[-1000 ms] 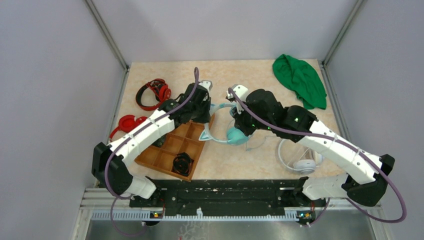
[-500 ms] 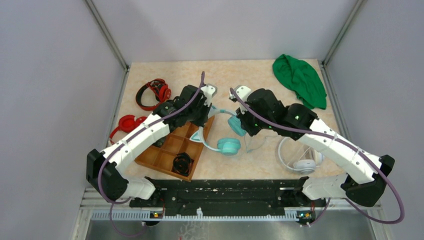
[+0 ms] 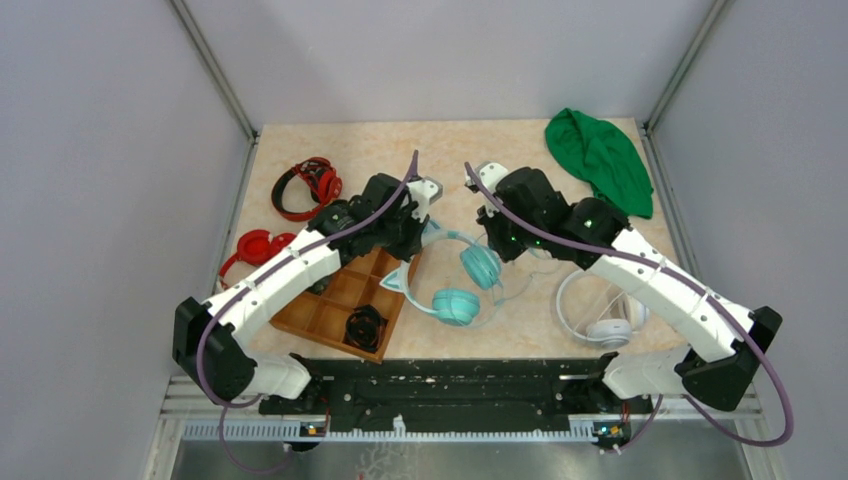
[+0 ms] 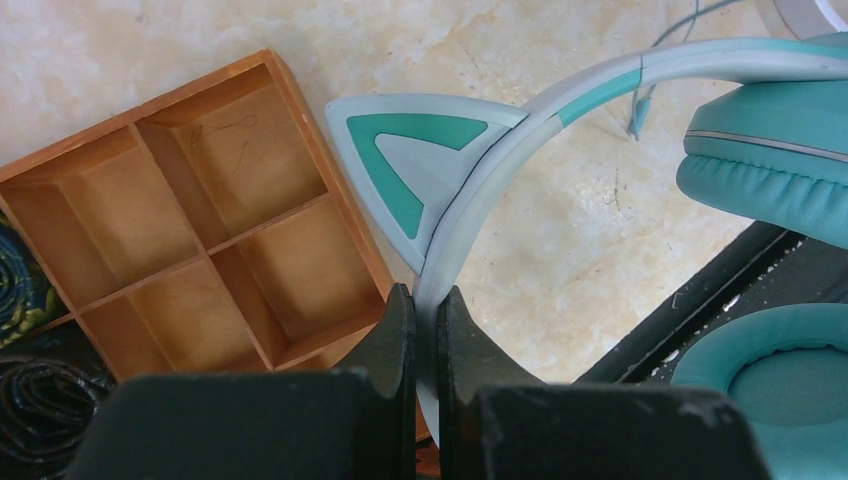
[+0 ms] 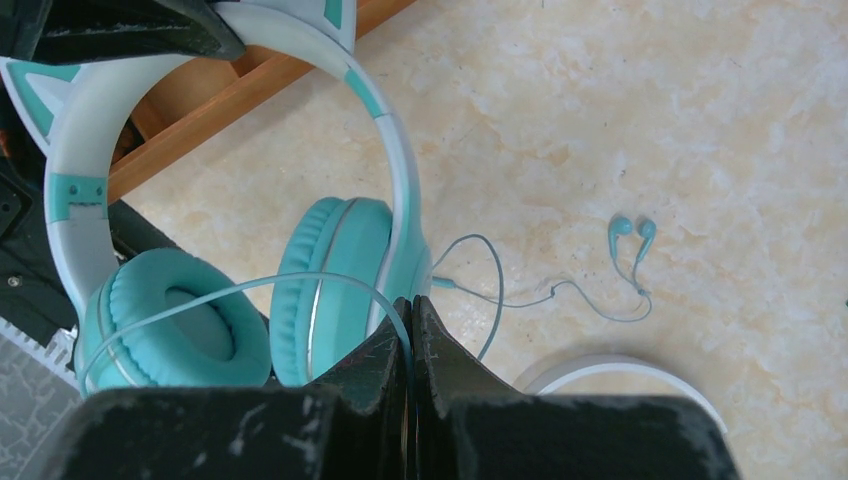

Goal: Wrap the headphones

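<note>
The teal headphones [image 3: 455, 285] with a pale cat-eared headband hang between my two grippers, well above the table beside the wooden tray. My left gripper [image 4: 427, 300] is shut on the headband just below a cat ear [image 4: 420, 160]; in the top view it [image 3: 415, 238] sits at the tray's far corner. My right gripper [image 5: 412, 305] is shut on the thin teal cable [image 5: 250, 285], which arcs over both ear cups [image 5: 330, 290]. From above the right gripper [image 3: 503, 250] is just right of the upper cup.
A wooden divided tray [image 3: 320, 340] holds a black cable bundle [image 3: 364, 326]. Two red headphones [image 3: 308, 186] [image 3: 255, 248] lie at the left, white headphones [image 3: 590, 315] at the right, a green cloth [image 3: 600, 160] far right. Teal earbuds [image 5: 630, 230] lie on the table.
The headphones have turned and swung so the two cups now sit apart, one nearer the front. Both grippers have shifted slightly, keeping their grips.
</note>
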You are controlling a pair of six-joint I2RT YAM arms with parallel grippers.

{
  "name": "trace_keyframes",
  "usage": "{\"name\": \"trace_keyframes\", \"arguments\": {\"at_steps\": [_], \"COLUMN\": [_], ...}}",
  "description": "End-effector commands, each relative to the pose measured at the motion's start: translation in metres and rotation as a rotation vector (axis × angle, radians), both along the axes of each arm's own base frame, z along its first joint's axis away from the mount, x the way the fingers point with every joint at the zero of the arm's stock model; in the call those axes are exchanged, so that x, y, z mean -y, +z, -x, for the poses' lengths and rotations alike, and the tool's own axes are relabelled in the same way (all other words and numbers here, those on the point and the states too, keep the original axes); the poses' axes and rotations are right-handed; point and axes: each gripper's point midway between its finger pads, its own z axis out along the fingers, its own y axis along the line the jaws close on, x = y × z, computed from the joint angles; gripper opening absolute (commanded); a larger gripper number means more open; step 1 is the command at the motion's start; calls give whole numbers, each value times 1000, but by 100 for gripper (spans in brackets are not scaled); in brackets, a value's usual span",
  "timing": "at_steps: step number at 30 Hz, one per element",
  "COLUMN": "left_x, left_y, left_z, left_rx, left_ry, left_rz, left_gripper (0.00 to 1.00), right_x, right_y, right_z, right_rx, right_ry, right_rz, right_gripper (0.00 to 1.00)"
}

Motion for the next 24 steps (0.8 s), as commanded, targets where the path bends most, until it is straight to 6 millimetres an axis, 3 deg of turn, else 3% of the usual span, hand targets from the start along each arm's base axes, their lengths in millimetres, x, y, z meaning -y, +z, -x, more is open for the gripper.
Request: {"name": "trace_keyframes", "arguments": {"at_steps": [1,7,13,19,24], "left_x": [15,2,-20,-5,-1], "left_y": [22,25,50,76,75], "left_z": [8,-8,-37,-35,-30], "left_rx": [48,101,169,162,168], "left_ry": [-66,52,366,390,362], "left_rz": [87,55,98,273,306], "left_gripper": [0,0,0,0,0], "right_x": [-8,-18,-35,-61,-60], "right_y": [5,17,38,29,19], "right_z": [-7,-5,11,24,11], "right_rx": [2,-2,-41,-76,-81], "right_ry": [-15,6,54,87,4], "right_rz": [-33,-97,-187,-196,-165], "right_gripper": [0,0,0,0,0]}}
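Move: The right gripper already pinches the cord. The headphones' near cup lies about 9 cm back and 9 cm to its left, some 6 cm below; the far cup is about 2 cm back, 4 cm left and 4 cm below. From the left gripper, already holding the headband, the near cup lies roughly 9 cm back, 10 cm right and 3 cm down, and the wooden tray's middle about 7 cm back, 15 cm left and 18 cm below. Carry the pinched cord about 5 cm left and a little back with the right gripper, towards the near cup, dipping slightly before rising. Keep the left grip on the headband; after a slight dip back, lift it some 3 cm while moving forward and left, turning it about 20 degrees counter-clockwise to swing the cups forward. ##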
